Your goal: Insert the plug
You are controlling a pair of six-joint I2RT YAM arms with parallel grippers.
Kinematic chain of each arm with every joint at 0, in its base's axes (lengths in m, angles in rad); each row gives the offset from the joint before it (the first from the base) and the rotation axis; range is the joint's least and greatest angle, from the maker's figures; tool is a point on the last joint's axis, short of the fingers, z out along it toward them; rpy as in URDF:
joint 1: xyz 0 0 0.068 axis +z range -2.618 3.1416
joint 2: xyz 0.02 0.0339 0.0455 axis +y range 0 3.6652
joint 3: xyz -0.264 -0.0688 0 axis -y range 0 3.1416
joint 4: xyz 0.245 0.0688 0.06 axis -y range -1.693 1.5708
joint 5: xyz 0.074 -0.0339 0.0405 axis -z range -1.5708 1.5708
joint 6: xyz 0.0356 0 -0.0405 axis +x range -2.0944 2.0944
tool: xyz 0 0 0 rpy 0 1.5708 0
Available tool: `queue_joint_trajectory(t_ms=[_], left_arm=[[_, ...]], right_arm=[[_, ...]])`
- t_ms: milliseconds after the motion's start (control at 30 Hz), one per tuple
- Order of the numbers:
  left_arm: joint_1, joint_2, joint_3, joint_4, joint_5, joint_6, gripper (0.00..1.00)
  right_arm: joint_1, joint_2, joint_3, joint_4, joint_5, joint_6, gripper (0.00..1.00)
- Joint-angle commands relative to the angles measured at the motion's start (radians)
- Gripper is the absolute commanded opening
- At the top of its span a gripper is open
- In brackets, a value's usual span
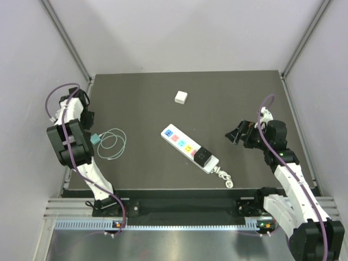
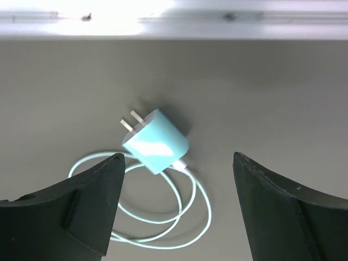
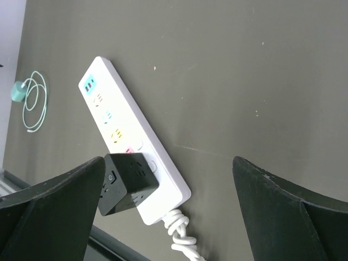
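Observation:
The teal plug lies on the dark table with its two metal prongs pointing away, and its thin teal cable is coiled beside it. My left gripper hovers open just short of the plug, with nothing between its fingers. From above, the plug sits right by the left gripper at the table's left edge. The white power strip lies diagonally mid-table with a black cube adapter in its near end. My right gripper stands open to the strip's right; its own view shows the strip and the cube.
A small white cube sits farther back on the table. The strip's knotted white cord trails toward the near edge. Grey walls enclose the table, and a metal rail runs just beyond the plug.

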Motion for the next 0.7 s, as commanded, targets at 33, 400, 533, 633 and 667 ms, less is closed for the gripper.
queue_joint_trajectory(t_ms=[33, 400, 533, 633, 667], left_arm=[[0.001, 0.002, 0.003, -0.078, 0.045, -0.168, 0.82], [0.002, 0.045, -0.053, 0.009, 0.088, -0.227, 0.82], [0.002, 0.089, -0.047, 0.031, 0.111, -0.23, 0.82], [0.002, 0.112, -0.057, 0.04, 0.091, -0.236, 0.81], [0.002, 0.121, -0.063, 0.048, 0.096, -0.229, 0.79]], right_arm=[[0.018, 0.006, 0.051, 0.013, 0.02, -0.032, 1.0], [0.024, -0.01, 0.046, -0.008, 0.046, -0.047, 1.0], [0.027, -0.017, 0.046, -0.014, 0.055, -0.049, 1.0], [0.032, -0.016, 0.046, -0.011, 0.057, -0.055, 1.0], [0.032, -0.016, 0.046, -0.007, 0.054, -0.054, 1.0]])
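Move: The plug lies almost under the open left hand, about 6 cm below its fingers, some 2 cm back and roughly 1 cm to its right. Its loosely coiled cable is centred about 8 cm to that hand's right and 3 cm back, flat on the table. From the right hand, the plug is far off: about 57 cm to the left, some 8 cm ahead and 14 cm below. The plug is closed in on from above: the left hand sinks about 5.5 cm towards it while easing some 2 cm to the right, most of that early, then drops more steeply. The wrist turns about 10 degrees counter-clockwise and brings the fingers nearer to upright; they stay wide open, and no grip on the plug has begun. ##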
